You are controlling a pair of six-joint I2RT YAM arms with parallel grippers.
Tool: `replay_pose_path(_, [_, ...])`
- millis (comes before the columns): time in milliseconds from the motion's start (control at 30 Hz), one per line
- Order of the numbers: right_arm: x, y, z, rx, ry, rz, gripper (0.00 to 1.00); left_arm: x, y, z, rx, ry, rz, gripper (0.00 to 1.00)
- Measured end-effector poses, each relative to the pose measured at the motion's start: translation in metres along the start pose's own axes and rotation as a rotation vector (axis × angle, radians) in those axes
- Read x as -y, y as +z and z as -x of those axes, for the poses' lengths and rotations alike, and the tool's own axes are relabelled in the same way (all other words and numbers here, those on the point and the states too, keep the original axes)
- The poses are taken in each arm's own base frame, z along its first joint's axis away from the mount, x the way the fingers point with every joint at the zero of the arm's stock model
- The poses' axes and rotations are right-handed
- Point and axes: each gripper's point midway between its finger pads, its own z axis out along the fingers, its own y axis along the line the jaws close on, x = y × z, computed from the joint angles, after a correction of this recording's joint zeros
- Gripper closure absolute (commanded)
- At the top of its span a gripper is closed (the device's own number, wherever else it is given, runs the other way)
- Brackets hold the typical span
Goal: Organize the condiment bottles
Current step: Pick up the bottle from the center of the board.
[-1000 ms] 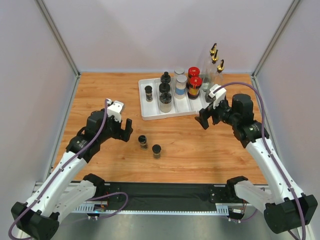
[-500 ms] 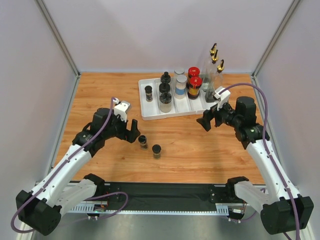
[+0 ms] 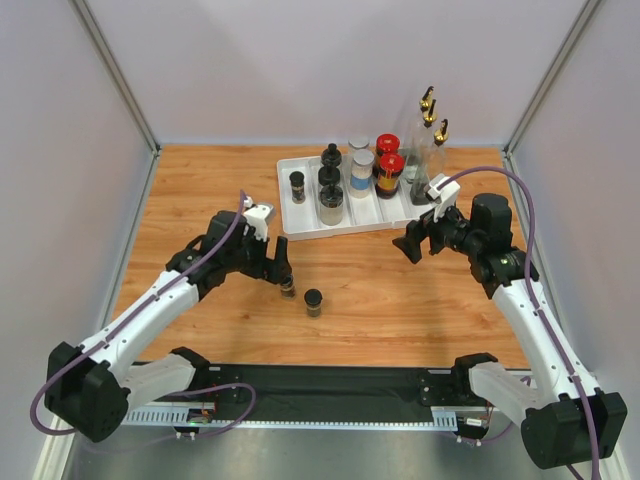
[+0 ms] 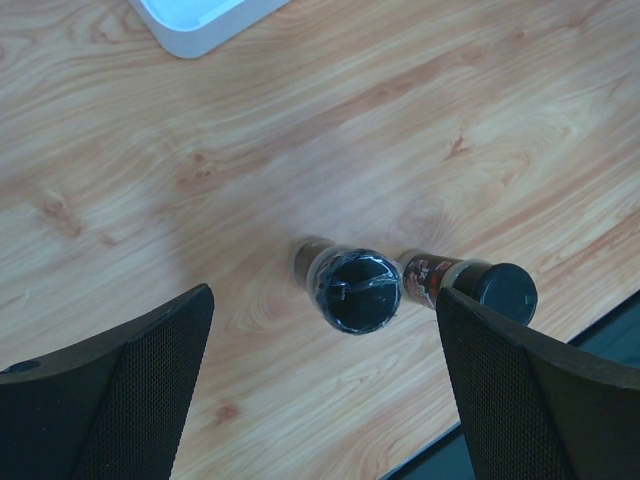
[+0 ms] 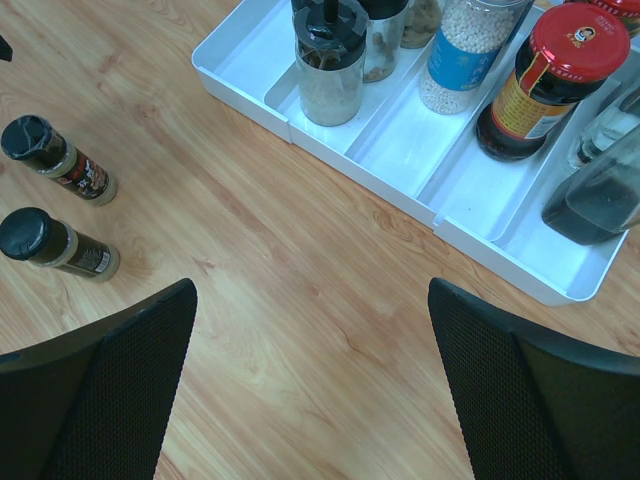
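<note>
Two small black-lidded jars stand upright on the wooden table, one [image 3: 287, 284] just left of the other [image 3: 313, 302]. My left gripper [image 3: 275, 262] hovers open right over the left jar; in the left wrist view that jar's lid [image 4: 352, 290] lies ahead of and between the wide-apart fingers [image 4: 110, 390], with the other jar [image 4: 480, 287] beside it. My right gripper [image 3: 415, 240] hangs open over bare wood in front of the white tray [image 3: 345, 230], holding nothing. The right wrist view shows both loose jars [image 5: 55, 160] [image 5: 55, 243] at its left.
The tray [image 5: 240, 95] holds a small black-lidded jar [image 3: 297, 186], black-topped grinders [image 5: 327, 60], grey-lidded clear jars [image 5: 465, 50], red-capped amber jars [image 5: 545, 85] and clear bottles [image 5: 600, 190]. Gold-spouted bottles [image 3: 428, 105] stand at its back right. White walls enclose the table.
My left arm has reached forward and right until its open gripper is over the left loose jar. The right gripper shifted slightly right, then stayed still.
</note>
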Motion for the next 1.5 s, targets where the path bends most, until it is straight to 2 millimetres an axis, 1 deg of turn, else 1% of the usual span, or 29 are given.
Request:
replay_pose_path(133, [0.0, 0.0, 0.0, 0.0, -0.001, 0.0, 0.0, 0.008, 0.007, -0.006, -0.035, 0.011, 0.006, 0.0])
replay_pose_path(400, [0.0, 0.0, -0.002, -0.004, -0.002, 0.001, 0.0, 0.02, 0.017, -0.002, -0.057, 0.024, 0.013, 0.0])
replay_pose_path(567, [0.0, 0.0, -0.002, -0.005, -0.004, 0.001, 0.0, 0.019, 0.028, -0.007, -0.102, 0.028, 0.053, 0.01])
replay_pose_path(767, [0.0, 0.0, -0.002, -0.005, -0.006, 0.001, 0.0, 0.017, 0.028, -0.017, -0.143, 0.035, 0.115, 0.08])
replay_pose_path(800, [0.0, 0.0, -0.002, -0.005, -0.007, 0.001, 0.0, 0.016, 0.028, -0.02, -0.151, 0.038, 0.123, 0.11])
replay_pose_path(867, [0.0, 0.0, -0.002, -0.005, -0.008, 0.002, 0.0, 0.014, 0.03, -0.025, -0.171, 0.039, 0.138, 0.14])
replay_pose_path(933, [0.0, 0.0, -0.002, -0.005, -0.009, 0.001, 0.0, 0.012, 0.033, -0.031, -0.196, 0.036, 0.155, 0.21])
replay_pose_path(967, [0.0, 0.0, -0.002, -0.005, -0.009, 0.001, 0.0, 0.01, 0.034, -0.033, -0.207, 0.034, 0.163, 0.28])
replay_pose_path(1067, [0.0, 0.0, -0.002, -0.005, -0.009, 0.001, 0.0, 0.006, 0.04, -0.041, -0.239, 0.028, 0.187, 0.39])
replay_pose_path(1100, [0.0, 0.0, -0.002, -0.005, -0.011, 0.001, 0.0, 0.005, 0.041, -0.042, -0.245, 0.028, 0.192, 0.45])
replay_pose_path(1167, [0.0, 0.0, -0.002, -0.005, -0.014, 0.001, 0.0, 0.004, 0.043, -0.044, -0.255, 0.026, 0.196, 0.54])
replay_pose_path(1200, [0.001, 0.0, -0.002, -0.005, -0.015, 0.001, 0.0, 0.004, 0.043, -0.043, -0.255, 0.027, 0.197, 0.64])
replay_pose_path(1267, [0.001, 0.001, -0.003, -0.006, -0.015, 0.001, 0.0, 0.005, 0.043, -0.041, -0.251, 0.028, 0.196, 0.73])
replay_pose_path(1300, [0.001, 0.001, -0.003, -0.007, -0.015, 0.002, 0.0, 0.005, 0.043, -0.039, -0.248, 0.029, 0.195, 0.74])
replay_pose_path(1400, [0.001, 0.001, -0.003, -0.007, -0.015, 0.002, 0.0, 0.006, 0.042, -0.036, -0.244, 0.032, 0.194, 0.8])
replay_pose_path(1500, [0.001, 0.001, -0.003, -0.007, -0.015, 0.002, 0.0, 0.007, 0.04, -0.029, -0.235, 0.042, 0.198, 0.83])
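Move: The bottle I'm after stands upright almost under my left hand's open fingers: about 1 cm back, 2 cm to the right, its middle some 8 cm down. The second bottle stands about 5 cm nearer the base than this one and 6 cm to its right. The tray's middle is roughly 25 cm ahead of my left hand, 19 cm right and 11 cm down. From my right hand the bottle lies about 28 cm left, 5 cm back and 16 cm below. I sink my left hand about 6 cm onto the bottle, after first sliding it some 3 cm to the right, and steepen the fingers by roughly 15 degrees as I go down. I close them to pinch the bottle from both sides just under its black cap, then start straight back up, a bit over 1 cm. ##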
